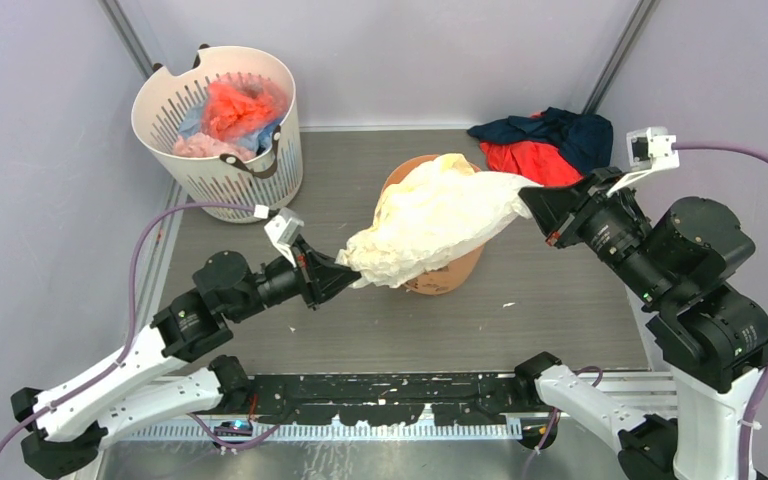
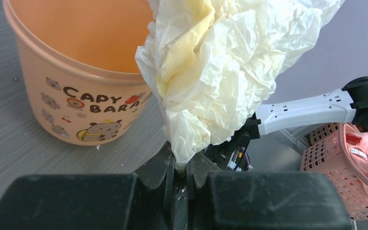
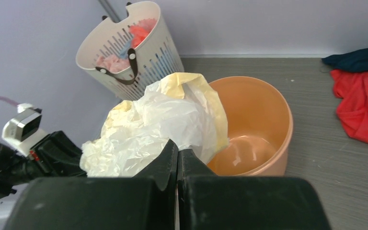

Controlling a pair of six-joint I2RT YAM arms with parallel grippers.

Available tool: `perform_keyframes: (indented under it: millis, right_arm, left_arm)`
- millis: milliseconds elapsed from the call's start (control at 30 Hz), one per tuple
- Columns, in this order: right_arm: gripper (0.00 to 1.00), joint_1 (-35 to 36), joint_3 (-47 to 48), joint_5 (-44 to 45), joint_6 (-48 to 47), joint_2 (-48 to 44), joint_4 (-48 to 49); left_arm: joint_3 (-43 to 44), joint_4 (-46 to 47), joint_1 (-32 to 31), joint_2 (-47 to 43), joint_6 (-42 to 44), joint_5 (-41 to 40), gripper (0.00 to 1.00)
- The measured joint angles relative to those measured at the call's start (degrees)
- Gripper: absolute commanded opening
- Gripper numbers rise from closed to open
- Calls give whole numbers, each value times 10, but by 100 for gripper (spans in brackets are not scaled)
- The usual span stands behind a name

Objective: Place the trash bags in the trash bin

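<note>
A crumpled pale-yellow trash bag (image 1: 438, 218) hangs stretched between both grippers, above and across the near side of the orange trash bin (image 1: 457, 272). My left gripper (image 1: 345, 268) is shut on the bag's lower left end (image 2: 187, 143), beside the bin's printed side (image 2: 84, 103). My right gripper (image 1: 530, 205) is shut on the bag's upper right end (image 3: 172, 120), with the bin's open mouth (image 3: 256, 124) just behind it. The bin stands upright with nothing inside it.
A white slotted basket (image 1: 222, 160) with red, pink and blue bundles stands at the back left. A red and navy cloth heap (image 1: 545, 142) lies at the back right. A pink basket (image 2: 345, 167) shows beyond the table in the left wrist view.
</note>
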Motion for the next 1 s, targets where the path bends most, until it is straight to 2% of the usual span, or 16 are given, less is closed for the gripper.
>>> perform_keyframes:
  millis: [367, 733, 800, 933, 1000]
  right_arm:
    - [1, 0, 1, 87, -8, -12, -8]
    - [3, 0, 11, 107, -8, -16, -7]
    - [15, 0, 12, 92, -7, -13, -8]
    - [54, 0, 33, 23, -4, 10, -7]
    - [69, 0, 38, -13, -3, 23, -6]
  left_arm:
    - [3, -87, 0, -79, 19, -58, 10]
    - [84, -168, 0, -132, 51, -113, 10]
    - [112, -177, 0, -122, 57, -111, 7]
    - [210, -184, 0, -61, 61, -77, 5]
    - [254, -177, 1, -27, 63, -57, 5]
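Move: The trash bin stands about 18 cm ahead of the left hand, 15 cm to its right and 20 cm lower; the laundry basket is some 37 cm ahead, 26 cm left, 15 cm lower. From the right hand the bin is roughly 15 cm ahead, 10 cm left and 36 cm down, and the red cloth about 38 cm ahead, 15 cm right. Both hands already hold the cream trash bag between them. Left hand pulls the pinched bag about 8 cm left, then 13 up; the right goes right, returns, opens. ##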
